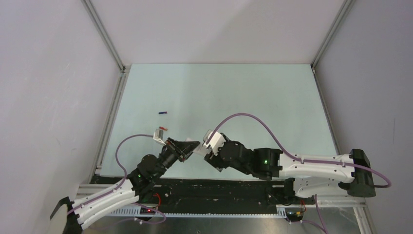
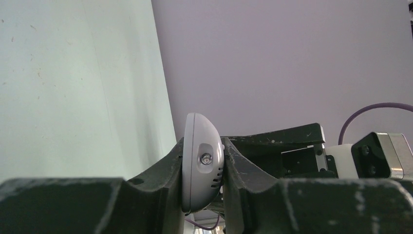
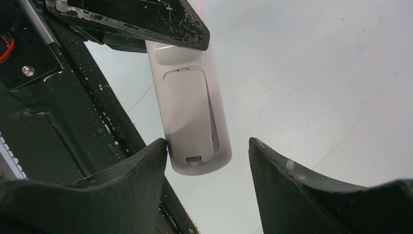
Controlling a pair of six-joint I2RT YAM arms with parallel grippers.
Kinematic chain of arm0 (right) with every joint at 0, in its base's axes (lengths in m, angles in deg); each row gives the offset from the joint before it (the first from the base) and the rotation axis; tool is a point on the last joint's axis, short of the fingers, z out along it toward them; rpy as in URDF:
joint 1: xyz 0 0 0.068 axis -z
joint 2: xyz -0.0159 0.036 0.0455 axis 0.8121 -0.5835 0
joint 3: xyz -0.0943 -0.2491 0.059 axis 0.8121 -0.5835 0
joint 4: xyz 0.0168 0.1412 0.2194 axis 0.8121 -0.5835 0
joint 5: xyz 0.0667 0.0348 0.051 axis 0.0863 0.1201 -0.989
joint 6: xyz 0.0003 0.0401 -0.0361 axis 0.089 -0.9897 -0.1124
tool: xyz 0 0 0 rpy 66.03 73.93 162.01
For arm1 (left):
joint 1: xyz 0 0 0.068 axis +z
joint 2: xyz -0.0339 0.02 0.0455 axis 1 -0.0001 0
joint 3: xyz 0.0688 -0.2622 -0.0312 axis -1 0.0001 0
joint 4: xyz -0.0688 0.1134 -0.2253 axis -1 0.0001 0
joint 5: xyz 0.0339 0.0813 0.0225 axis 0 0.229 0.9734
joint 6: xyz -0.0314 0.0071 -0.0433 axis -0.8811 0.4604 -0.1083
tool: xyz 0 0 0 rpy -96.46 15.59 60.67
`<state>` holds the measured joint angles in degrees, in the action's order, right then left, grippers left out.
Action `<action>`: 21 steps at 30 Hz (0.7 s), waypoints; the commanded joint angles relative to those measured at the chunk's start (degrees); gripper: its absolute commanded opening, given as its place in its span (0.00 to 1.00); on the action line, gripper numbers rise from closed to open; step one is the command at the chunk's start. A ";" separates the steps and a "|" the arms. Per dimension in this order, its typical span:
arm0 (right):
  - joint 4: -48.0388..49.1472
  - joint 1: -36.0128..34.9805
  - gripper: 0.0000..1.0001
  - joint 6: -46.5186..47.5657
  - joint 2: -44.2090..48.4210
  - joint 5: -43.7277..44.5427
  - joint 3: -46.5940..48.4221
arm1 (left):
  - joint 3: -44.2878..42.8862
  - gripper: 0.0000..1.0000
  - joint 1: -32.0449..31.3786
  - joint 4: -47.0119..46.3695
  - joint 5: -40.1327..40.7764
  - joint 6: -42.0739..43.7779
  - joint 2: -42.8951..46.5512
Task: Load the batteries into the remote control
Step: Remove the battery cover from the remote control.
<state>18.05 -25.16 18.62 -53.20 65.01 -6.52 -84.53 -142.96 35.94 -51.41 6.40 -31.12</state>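
The white remote control [image 1: 198,148] hangs above the table's near edge, and my left gripper [image 1: 189,146] is shut on one end of it. In the left wrist view its rounded end [image 2: 200,168] sits pinched between both pads of the left gripper [image 2: 203,142]. The right wrist view shows the remote's back [image 3: 191,117] with its battery panel. My right gripper [image 3: 209,145] stands open around the free end; the left fingertip [image 3: 158,148] touches its edge and the other is apart. On the table lie a dark blue battery [image 1: 162,113] and a red-orange battery [image 1: 163,128].
In the top view the white camera housing of my left gripper shows right beside the red-orange battery. Grey walls with metal rails [image 1: 109,117] enclose the pale table on the left, right and far sides. The black base strip [image 1: 219,187] runs along the near edge under both arms.
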 commanded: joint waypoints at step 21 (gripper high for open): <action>1.63 -0.25 0.41 0.80 0.89 -1.40 2.49 | 2.95 0.00 -0.14 -1.75 0.19 -0.50 -1.30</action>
<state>18.44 -25.27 18.86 -53.18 63.64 -6.50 -84.53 -142.96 36.20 -51.39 6.48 -32.02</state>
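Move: The battery cover's middle is about 3 cm to the left of the right gripper and 1 cm ahead, roughly at its height, with the cover's notched end between the open fingers. The middle of the remote control lies some 6 cm to the right gripper's left and 2 cm ahead. The left gripper's fingertips, holding the remote, are about 8 cm left and 3 cm ahead. From the left gripper, the cover sits around 5 cm right and 2 cm back. Close the right gripper across the notched end of the battery cover, from about two-thirds open to under half, until the fingertips pinch its two long sides. Meanwhile ease the right hand barely half a centimetre back and left, without tilting the wrist. Keep the left gripper's hold on the remote, letting it sink about 0.5 cm. ##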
